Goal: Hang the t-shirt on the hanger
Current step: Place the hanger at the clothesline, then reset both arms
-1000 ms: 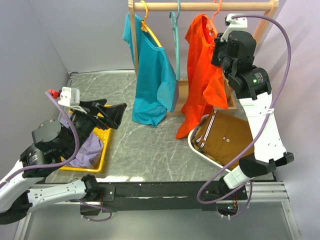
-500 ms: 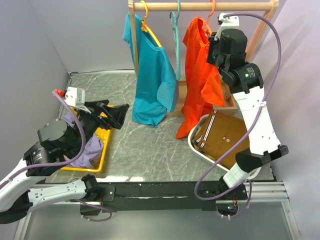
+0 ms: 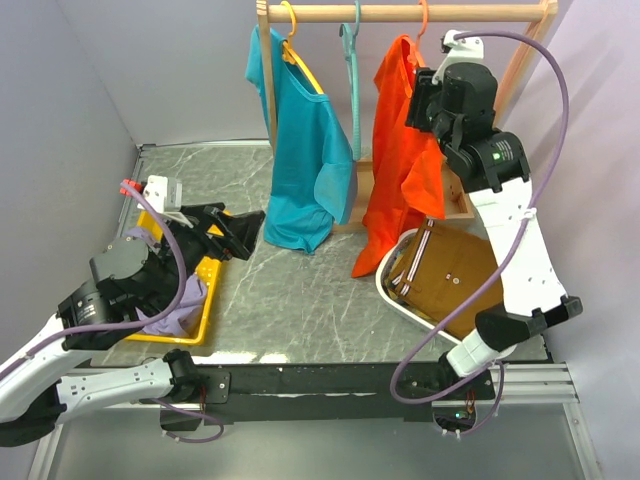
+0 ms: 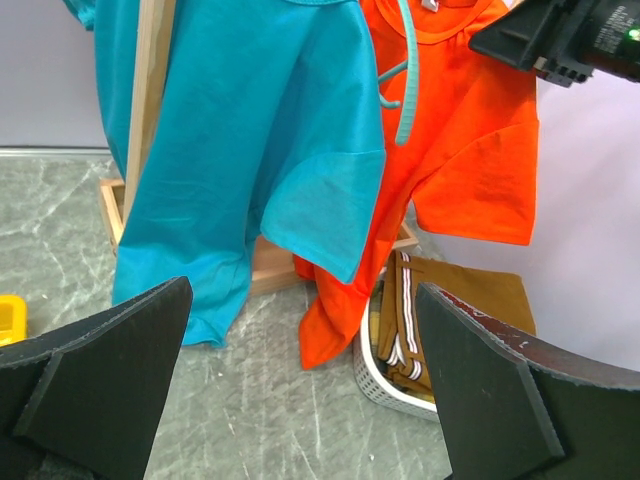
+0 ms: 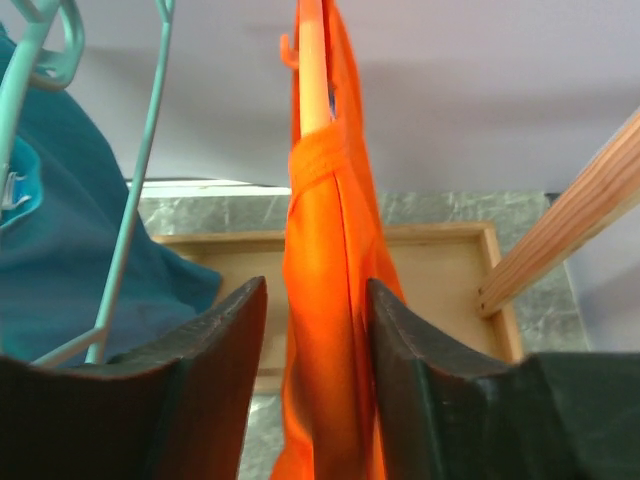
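Note:
The orange-red t-shirt (image 3: 400,150) hangs on the orange hanger (image 3: 423,15), whose hook sits over the wooden rail (image 3: 400,12). In the right wrist view the hanger (image 5: 312,60) runs up out of the shirt's shoulder (image 5: 320,260). My right gripper (image 3: 425,95) is high beside that shoulder. Its jaws (image 5: 315,290) stand open around the fabric, with a small gap at the left finger. My left gripper (image 3: 235,225) hovers well above the yellow tray, wide open and holding nothing (image 4: 302,290), facing the t-shirt (image 4: 470,140).
A teal t-shirt (image 3: 300,150) and a bare teal hanger (image 3: 350,60) hang left of the orange one. A white basket (image 3: 395,295) holding a brown garment (image 3: 450,275) sits under the t-shirt's hem. A yellow tray (image 3: 205,300) holds a lilac cloth (image 3: 175,300).
My right gripper has stayed high beside the t-shirt's shoulder, and its jaws have spread apart off the fabric. The left arm has drifted slightly right.

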`<control>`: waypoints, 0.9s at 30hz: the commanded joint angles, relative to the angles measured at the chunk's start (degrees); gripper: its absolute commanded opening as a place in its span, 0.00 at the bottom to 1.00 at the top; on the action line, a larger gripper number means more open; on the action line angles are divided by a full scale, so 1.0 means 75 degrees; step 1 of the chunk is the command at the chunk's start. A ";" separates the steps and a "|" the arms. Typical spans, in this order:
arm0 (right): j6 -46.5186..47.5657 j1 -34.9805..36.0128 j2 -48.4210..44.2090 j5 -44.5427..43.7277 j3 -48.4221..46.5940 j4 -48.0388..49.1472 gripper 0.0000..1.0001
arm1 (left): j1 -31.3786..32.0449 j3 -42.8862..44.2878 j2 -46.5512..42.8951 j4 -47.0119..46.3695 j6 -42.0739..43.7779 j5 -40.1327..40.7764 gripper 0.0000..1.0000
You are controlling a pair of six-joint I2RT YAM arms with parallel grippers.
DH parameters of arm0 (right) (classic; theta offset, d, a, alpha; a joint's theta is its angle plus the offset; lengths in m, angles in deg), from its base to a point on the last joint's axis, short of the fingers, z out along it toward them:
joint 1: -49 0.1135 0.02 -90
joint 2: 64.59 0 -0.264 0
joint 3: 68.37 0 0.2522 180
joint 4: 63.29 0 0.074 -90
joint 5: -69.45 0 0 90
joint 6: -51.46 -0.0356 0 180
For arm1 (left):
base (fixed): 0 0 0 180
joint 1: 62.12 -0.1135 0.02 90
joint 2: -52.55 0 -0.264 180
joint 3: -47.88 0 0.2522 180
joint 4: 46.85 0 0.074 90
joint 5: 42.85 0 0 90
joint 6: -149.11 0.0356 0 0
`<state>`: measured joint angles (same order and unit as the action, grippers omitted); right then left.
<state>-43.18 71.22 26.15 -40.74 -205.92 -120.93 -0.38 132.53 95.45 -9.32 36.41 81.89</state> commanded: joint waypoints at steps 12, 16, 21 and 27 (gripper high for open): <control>-0.1933 -0.0068 -0.3352 0.0593 0.2873 0.0249 0.75 | 0.0007 -0.0265 0.0081 -0.0286 -0.0395 -0.0273 0.96; -0.2415 -0.0044 -0.4491 0.1144 0.4642 0.0564 0.78 | 0.0007 -0.0405 0.0093 -0.0275 -0.0524 -0.0366 0.96; -0.3211 -0.0044 -0.6012 0.1308 0.7267 0.0729 0.79 | 0.0007 -0.0826 0.0152 -0.0333 -0.0910 -0.0671 0.96; -0.4091 -0.0021 -0.7093 0.2056 0.9740 0.1174 0.80 | 0.0007 -0.1400 0.0316 -0.0497 -0.1379 -0.0987 0.96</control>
<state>-67.93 71.09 -23.80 -30.12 -139.89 -116.16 -0.38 124.25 97.11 -10.30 29.17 77.17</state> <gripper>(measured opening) 0.795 0.966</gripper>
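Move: Between the right hand's half-open fingers runs the near shoulder of the hung orange t-shirt, whose middle is roughly 8 cm ahead, 3 cm left and 12 cm below. The free turquoise hanger hangs some 12 cm ahead and 10 cm left, about level in height; the basket with the brown cloth sits about 14 cm back, 10 cm right and 40 cm down. From the left hand the t-shirt is about 30 cm ahead, 28 cm right and 9 cm lower. Opening further, the right hand slips back off the t-shirt's shoulder towards the base, about 17 cm in all, nearly level at first, then dropping fast, some 19 cm, towards the basket, its left side rolling up some 20 degrees and its fingers tipping down. The empty left hand, still open, sinks about 6 cm and eases 4 cm right. ##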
